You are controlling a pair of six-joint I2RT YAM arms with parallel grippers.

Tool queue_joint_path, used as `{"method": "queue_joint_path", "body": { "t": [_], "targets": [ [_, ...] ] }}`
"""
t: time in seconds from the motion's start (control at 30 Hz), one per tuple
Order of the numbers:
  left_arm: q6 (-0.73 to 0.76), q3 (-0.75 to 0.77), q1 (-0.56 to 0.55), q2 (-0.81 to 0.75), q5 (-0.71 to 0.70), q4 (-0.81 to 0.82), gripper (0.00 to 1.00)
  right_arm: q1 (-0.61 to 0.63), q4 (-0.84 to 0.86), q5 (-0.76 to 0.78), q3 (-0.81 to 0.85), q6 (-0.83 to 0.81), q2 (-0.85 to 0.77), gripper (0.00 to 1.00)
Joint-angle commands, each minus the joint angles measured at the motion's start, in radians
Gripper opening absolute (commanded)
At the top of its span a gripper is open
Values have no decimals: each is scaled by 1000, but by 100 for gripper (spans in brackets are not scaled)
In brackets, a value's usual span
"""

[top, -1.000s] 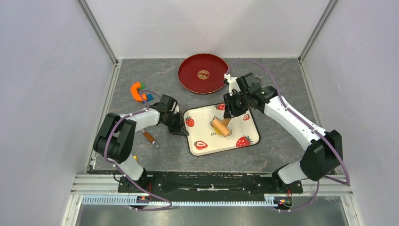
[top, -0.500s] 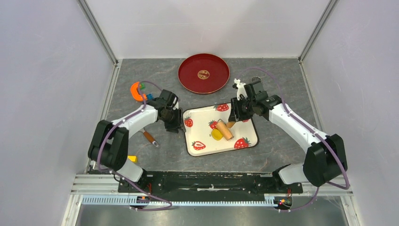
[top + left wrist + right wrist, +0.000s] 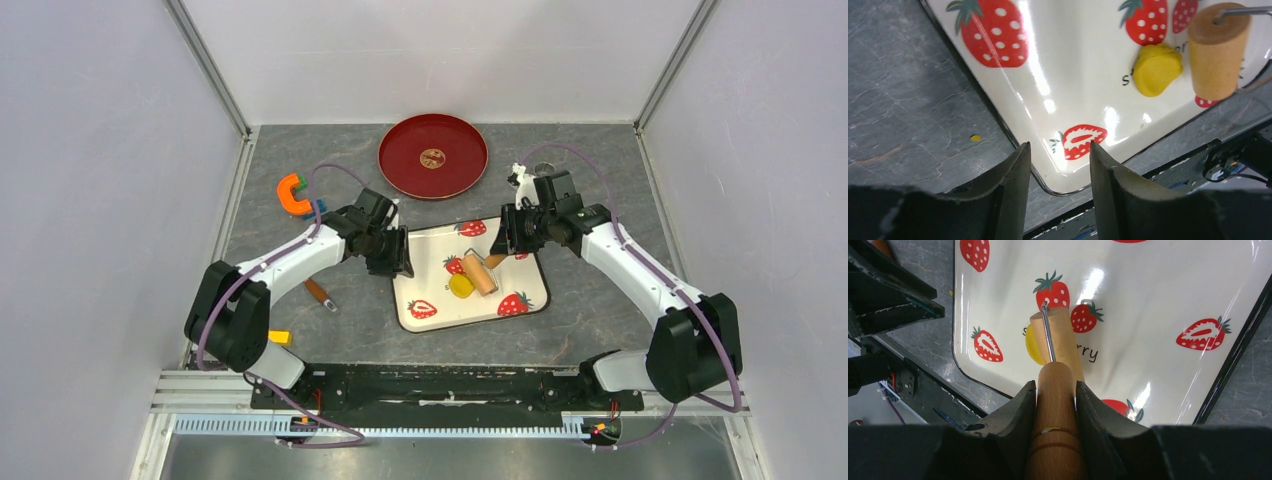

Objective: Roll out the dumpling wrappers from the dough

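Note:
A small round yellow dumpling wrapper (image 3: pixel 461 286) of dough lies on the strawberry-print tray (image 3: pixel 520 275), just left of the wooden roller (image 3: pixel 479 273). My right gripper (image 3: pixel 503 252) is shut on the roller's wooden handle (image 3: pixel 1055 390), and the roller barrel (image 3: pixel 1060 337) half hides the wrapper (image 3: pixel 1032 347). My left gripper (image 3: pixel 398 262) is open over the tray's left edge. In the left wrist view its fingertips (image 3: pixel 1023 150) straddle the tray's rounded corner (image 3: pixel 1053 187) without holding anything, with the wrapper (image 3: pixel 1157 68) and roller (image 3: pixel 1218 50) farther off.
A red plate (image 3: pixel 433 156) sits at the back. An orange curved tool (image 3: pixel 291 194) and a wooden-handled tool (image 3: pixel 318 293) lie left of the tray, a yellow piece (image 3: pixel 280 338) by the left arm's base. A yellow crumb (image 3: pixel 975 137) lies on the grey tabletop.
My left gripper has opened and risen at the tray's left edge. The right gripper has moved the roller slightly right, uncovering more of the yellow wrapper.

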Motion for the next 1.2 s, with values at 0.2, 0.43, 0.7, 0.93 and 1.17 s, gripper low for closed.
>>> {"method": "queue_joint_path", "body": {
  "t": [0.2,0.43,0.7,0.93,1.17],
  "targets": [
    [-178,-189,152,-37,65,140,54,6,-56,-35,114,-95,-9,0],
    [-199,-226,162,38,140,224,43,53,-72,-18,117,-123,15,0],
    [-157,-172,162,111,90,172,24,137,-101,49,140,-154,49,0],
    [-110,-150,163,123,56,120,2,210,-118,119,186,-172,98,0],
    [-99,-164,162,124,52,117,2,259,-112,223,182,-200,135,0]
  ]
}}
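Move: The left hand's open fingers hang over the tray, whose left rim lies about 3 cm to their left, 1 cm back and 6 cm below; the dough is some 11 cm to that hand's right, level with it, and the spatula handle 17 cm to its left, 2 cm back. From the right hand, holding the roller, the dough lies about 8 cm left, 3 cm back and 11 cm below, the drum 5 cm left and 1 cm back. The left hand swings about 5 cm left and 5 cm down, twisting some 15 degrees counter-clockwise, then eases 2 cm back right as its fingers close to pinch the tray's left rim. The right hand keeps its grip on the roller handle, lifts briefly, then goes left and back while sinking 2 cm and turning counter-clockwise, carrying the drum over the dough. ##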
